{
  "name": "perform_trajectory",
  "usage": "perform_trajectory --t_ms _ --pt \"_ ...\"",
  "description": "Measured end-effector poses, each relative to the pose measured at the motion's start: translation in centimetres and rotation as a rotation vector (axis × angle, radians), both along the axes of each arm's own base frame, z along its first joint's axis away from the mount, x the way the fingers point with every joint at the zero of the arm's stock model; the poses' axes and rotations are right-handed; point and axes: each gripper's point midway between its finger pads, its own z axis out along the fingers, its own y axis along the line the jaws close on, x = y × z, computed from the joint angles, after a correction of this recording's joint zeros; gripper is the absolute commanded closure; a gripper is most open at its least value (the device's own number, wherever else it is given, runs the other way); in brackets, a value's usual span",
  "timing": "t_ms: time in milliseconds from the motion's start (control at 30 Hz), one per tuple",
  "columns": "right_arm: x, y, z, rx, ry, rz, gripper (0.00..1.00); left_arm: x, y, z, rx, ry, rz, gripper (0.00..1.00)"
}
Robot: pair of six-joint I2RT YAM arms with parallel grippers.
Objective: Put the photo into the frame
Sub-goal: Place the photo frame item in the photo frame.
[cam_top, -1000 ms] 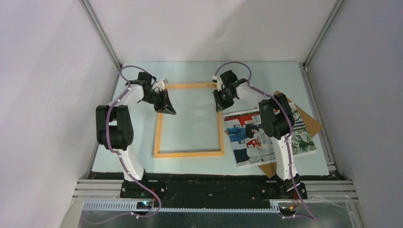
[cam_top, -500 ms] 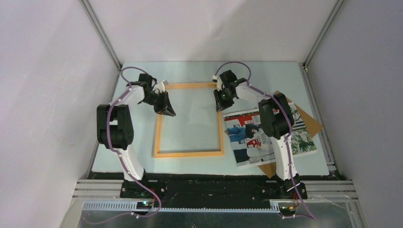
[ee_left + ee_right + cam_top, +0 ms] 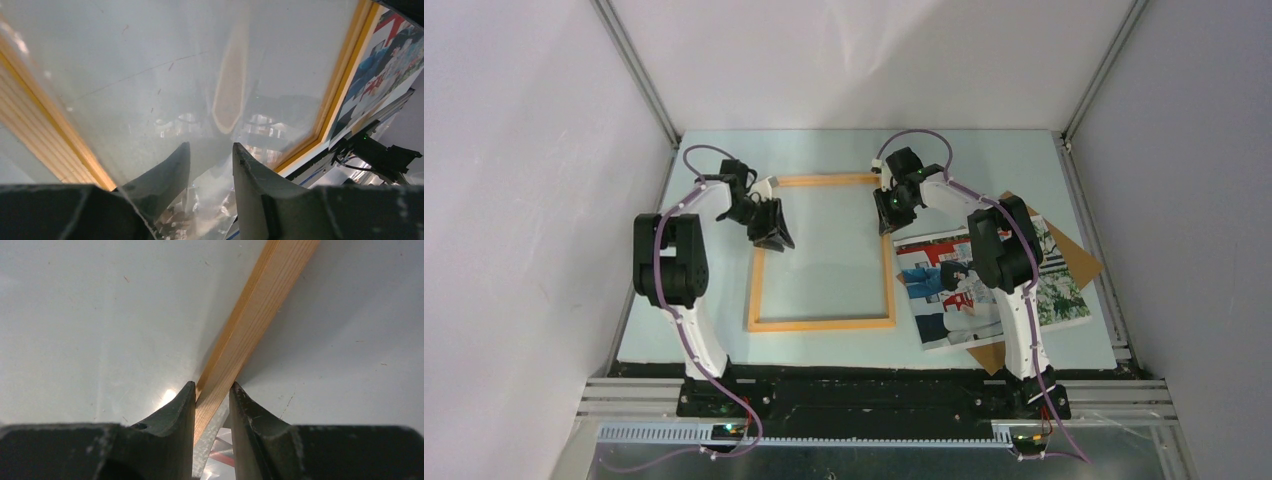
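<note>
The light-orange wooden frame [image 3: 824,324] lies flat mid-table with a clear pane [image 3: 175,65] in it. My left gripper [image 3: 771,230] is over the frame's left rail, jaws open [image 3: 210,145]. The pane's edge passes between its fingers, and one finger [image 3: 165,175] shows through the pane. My right gripper [image 3: 886,215] is on the right rail near the far corner, shut on the wood [image 3: 212,385], with the rail [image 3: 265,300] running out between the fingertips. The photo [image 3: 939,285] lies face up to the right of the frame, partly under the right arm, and shows in the left wrist view [image 3: 395,55].
A brown backing board [image 3: 1079,255] lies under the photo and sticks out at its far right and near corners. The pale table mat [image 3: 984,160] ends at metal rails [image 3: 1114,300] on the right and at the black base bar [image 3: 874,385] in front.
The left gripper's jaws have opened from shut, and the hand has shifted slightly along the left rail. The right gripper stays on the right rail, closing slightly.
</note>
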Motion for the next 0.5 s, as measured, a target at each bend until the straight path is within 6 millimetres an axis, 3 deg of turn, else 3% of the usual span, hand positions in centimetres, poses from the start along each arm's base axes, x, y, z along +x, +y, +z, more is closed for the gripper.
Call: perform_trajectory --t_ms 500 --pt "0.02 0.21 0.02 0.010 0.000 0.004 0.77 0.00 0.70 -1.04 0.064 0.012 0.007 0.26"
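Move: The frame's left bar is closest to the left hand: its middle is about 3 cm to that hand's left, 2 cm back and some 4 cm below. The frame's right bar has its middle roughly 22 cm to the left hand's right and 2 cm back. The right hand already grips that bar in its far half, with the bar's middle about 4 cm back of it; from the right hand the photo lies some 20 cm to the right and 10 cm back. The left hand, its fingers already partly apart, sinks about 1 cm inside the frame's left bar and edges a little left towards that bar, rolling some 5 degrees so its left side rises, while the fingers spread from under half to about two-thirds open over the clear sheet. The right hand stays where it is and keeps its pinch on the far half of the frame's right bar, holding that side as the left hand works. ##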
